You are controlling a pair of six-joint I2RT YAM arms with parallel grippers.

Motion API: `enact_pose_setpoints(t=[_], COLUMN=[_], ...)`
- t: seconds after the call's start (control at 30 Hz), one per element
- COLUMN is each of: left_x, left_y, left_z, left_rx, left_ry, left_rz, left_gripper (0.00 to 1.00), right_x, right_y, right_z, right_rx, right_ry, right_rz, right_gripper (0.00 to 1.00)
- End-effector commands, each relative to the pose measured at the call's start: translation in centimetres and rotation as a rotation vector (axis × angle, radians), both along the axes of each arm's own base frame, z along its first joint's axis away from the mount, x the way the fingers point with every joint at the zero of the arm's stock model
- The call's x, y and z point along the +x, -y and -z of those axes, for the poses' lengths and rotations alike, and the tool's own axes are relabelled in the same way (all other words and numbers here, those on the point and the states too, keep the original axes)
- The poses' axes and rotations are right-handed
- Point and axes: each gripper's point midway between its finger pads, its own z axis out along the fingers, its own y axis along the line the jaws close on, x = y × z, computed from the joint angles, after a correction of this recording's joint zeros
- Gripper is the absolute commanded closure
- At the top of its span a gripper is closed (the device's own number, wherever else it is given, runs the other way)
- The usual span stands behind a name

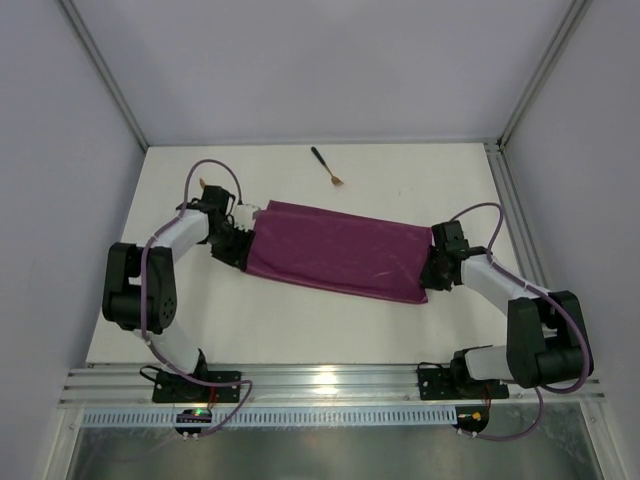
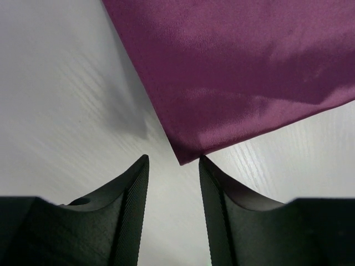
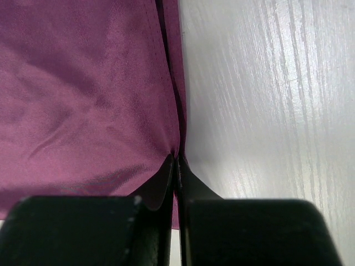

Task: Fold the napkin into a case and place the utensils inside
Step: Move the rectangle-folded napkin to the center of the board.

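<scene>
The napkin (image 1: 338, 250) lies folded into a long magenta-purple band across the middle of the table. At its right end, my right gripper (image 1: 431, 270) is shut on the napkin's edge (image 3: 166, 100); the right wrist view shows the cloth pinched between the closed fingertips (image 3: 176, 158). My left gripper (image 1: 242, 256) is at the left end, open. A corner of the napkin (image 2: 233, 72) points at the gap just ahead of its fingertips (image 2: 173, 160), with nothing between them. One utensil, a fork (image 1: 327, 167) with a gold head and black handle, lies behind the napkin. The knife does not show clearly.
The white table (image 1: 330, 330) is bounded by grey walls at the back and sides and a metal rail (image 1: 330, 380) at the near edge. A small gold-coloured bit (image 1: 203, 184) shows beside the left arm's cable.
</scene>
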Motion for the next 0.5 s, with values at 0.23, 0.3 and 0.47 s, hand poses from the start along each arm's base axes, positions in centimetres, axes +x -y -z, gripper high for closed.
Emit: enact_pose_setpoints(t=[0.23, 0.3, 0.47], left_x=[-0.5, -0.7, -2.0], left_y=[1.6, 1.6, 1.4], left_z=[2.2, 2.2, 2.0], left_rx=[-0.042, -0.039, -0.039], left_ry=[-0.073, -0.081, -0.085], left_rz=[0.026, 0.029, 0.061], left_gripper=[0.78, 0.90, 1.00], right_x=[0.1, 0.6, 4.2], right_y=[0.8, 1.1, 2.2], right_z=[-1.4, -2.2, -4.4], right_rx=[-0.041, -0.062, -0.093], right_ry=[0.008, 0.029, 0.088], right_rz=[0.009, 0.010, 0.003], right_gripper=[0.78, 0.70, 0.63])
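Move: The napkin's near left corner is just under the left fingertips, about 3 cm below that hand and 1 cm back and to its right; the napkin's middle lies some 22 cm to the hand's right and 3 cm ahead. The knife is roughly 16 cm ahead and 6 cm left of the left hand. The right fingers are still shut on the napkin's right edge, right at the hand, with the near right corner about 4 cm straight back of them. The napkin's near left corner is pinched by the left hand, which sinks about 2.5 cm onto it, easing slightly back and right, then closes its half-open fingers while almost still. The right edge is let go meanwhile: the right hand keeps in place at first as its fingers part to about a third, then rises some 1.5 cm, drifting slightly right and forward. ##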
